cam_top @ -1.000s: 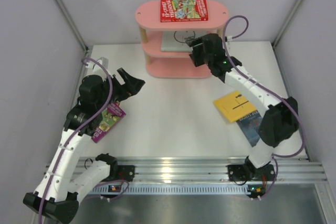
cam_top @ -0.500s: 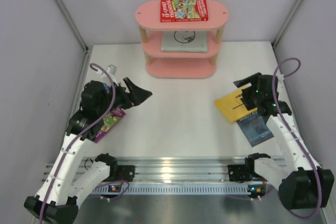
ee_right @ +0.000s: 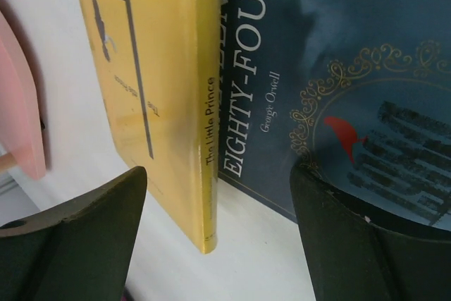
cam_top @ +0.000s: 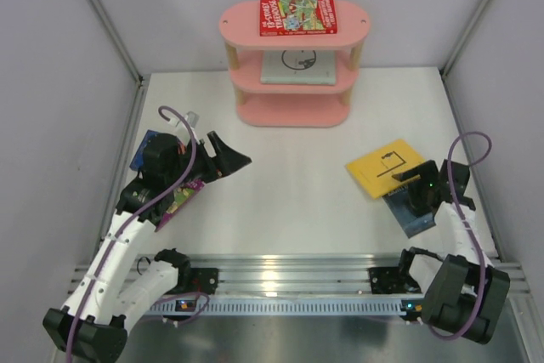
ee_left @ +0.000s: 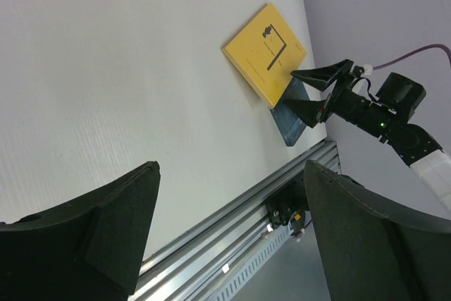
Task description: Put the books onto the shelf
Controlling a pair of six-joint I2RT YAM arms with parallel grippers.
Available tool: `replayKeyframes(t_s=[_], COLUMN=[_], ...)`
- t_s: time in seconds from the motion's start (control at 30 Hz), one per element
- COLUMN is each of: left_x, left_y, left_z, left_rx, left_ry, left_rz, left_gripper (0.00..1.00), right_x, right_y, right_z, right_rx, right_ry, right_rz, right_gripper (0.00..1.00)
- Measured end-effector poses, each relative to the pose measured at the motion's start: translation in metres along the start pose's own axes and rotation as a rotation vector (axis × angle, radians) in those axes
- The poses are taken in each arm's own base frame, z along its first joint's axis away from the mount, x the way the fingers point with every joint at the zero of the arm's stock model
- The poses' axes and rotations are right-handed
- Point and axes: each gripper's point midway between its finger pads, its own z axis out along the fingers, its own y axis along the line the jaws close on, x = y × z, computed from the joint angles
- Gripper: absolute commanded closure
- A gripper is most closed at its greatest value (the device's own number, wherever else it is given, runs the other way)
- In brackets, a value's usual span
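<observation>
The pink shelf stands at the back with a red book on its top board and a pale grey-green book on the middle one. A yellow book lies at the right, overlapping a dark navy book. My right gripper is open low over the seam between these two, holding nothing. My left gripper is open and empty above bare table. A purple book and a blue book lie partly hidden under the left arm.
The metal rail runs along the near edge. Grey walls close in the table on both sides and at the back. In the right wrist view an edge of the shelf shows at far left.
The right arm pulled back from the shelf's middle tier, swung to the right front and dropped over the yellow and navy books. The left arm shifted slightly toward the near edge.
</observation>
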Motion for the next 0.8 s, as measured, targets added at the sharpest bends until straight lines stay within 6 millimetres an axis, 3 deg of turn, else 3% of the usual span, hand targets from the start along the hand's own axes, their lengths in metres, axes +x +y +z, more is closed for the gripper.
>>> replayKeyframes(t_s=[0.07, 0.23, 0.57, 0.8], left_x=[0.0, -0.001, -0.004, -0.006], left_y=[0.0, 0.003, 0.003, 0.006], left_z=[0.001, 0.004, 0.005, 0.006], left_rx=[0.0, -0.01, -0.011, -0.023], left_ry=[-0.001, 0.003, -0.018, -0.032], left_rz=[0.0, -0.005, -0.016, -0.024], left_gripper=[0.13, 0.14, 0.15, 0.15], right_x=[0.005, -0.002, -0.007, -0.009], right_y=[-0.007, 0.005, 0.005, 0.009], right_z=[0.007, 0.016, 0.024, 0.028], right_rx=[-0.012, -0.122, -0.201, -0.264], right_ry=[0.009, -0.039, -0.094, -0.089], right_rz=[0.009, 0.016, 0.049, 0.048], right_gripper=[0.19, 0.33, 0.53, 0.91])
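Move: The yellow book, The Little Prince, lies just beyond the open right gripper, its middle about 7 cm ahead, 4 cm left and 2 cm below. The dark blue book is just behind, its middle some 4 cm back, 5 cm right and 3 cm below. The shelf's middle stands roughly 26 cm ahead, 35 cm left and 15 cm above. From the left hand, the yellow book is about 9 cm ahead, 45 cm right and 22 cm below. Ease the right gripper forward about 2.5 cm and down about 1.5 cm to the near, spine edge of the yellow book, tilting the fingertips up some 15 degrees so the fingers lie flatter. As it goes in, close the wide-open fingers most of the way and pinch the spine, one finger on the cover side and the other on the side towards the blue book. ##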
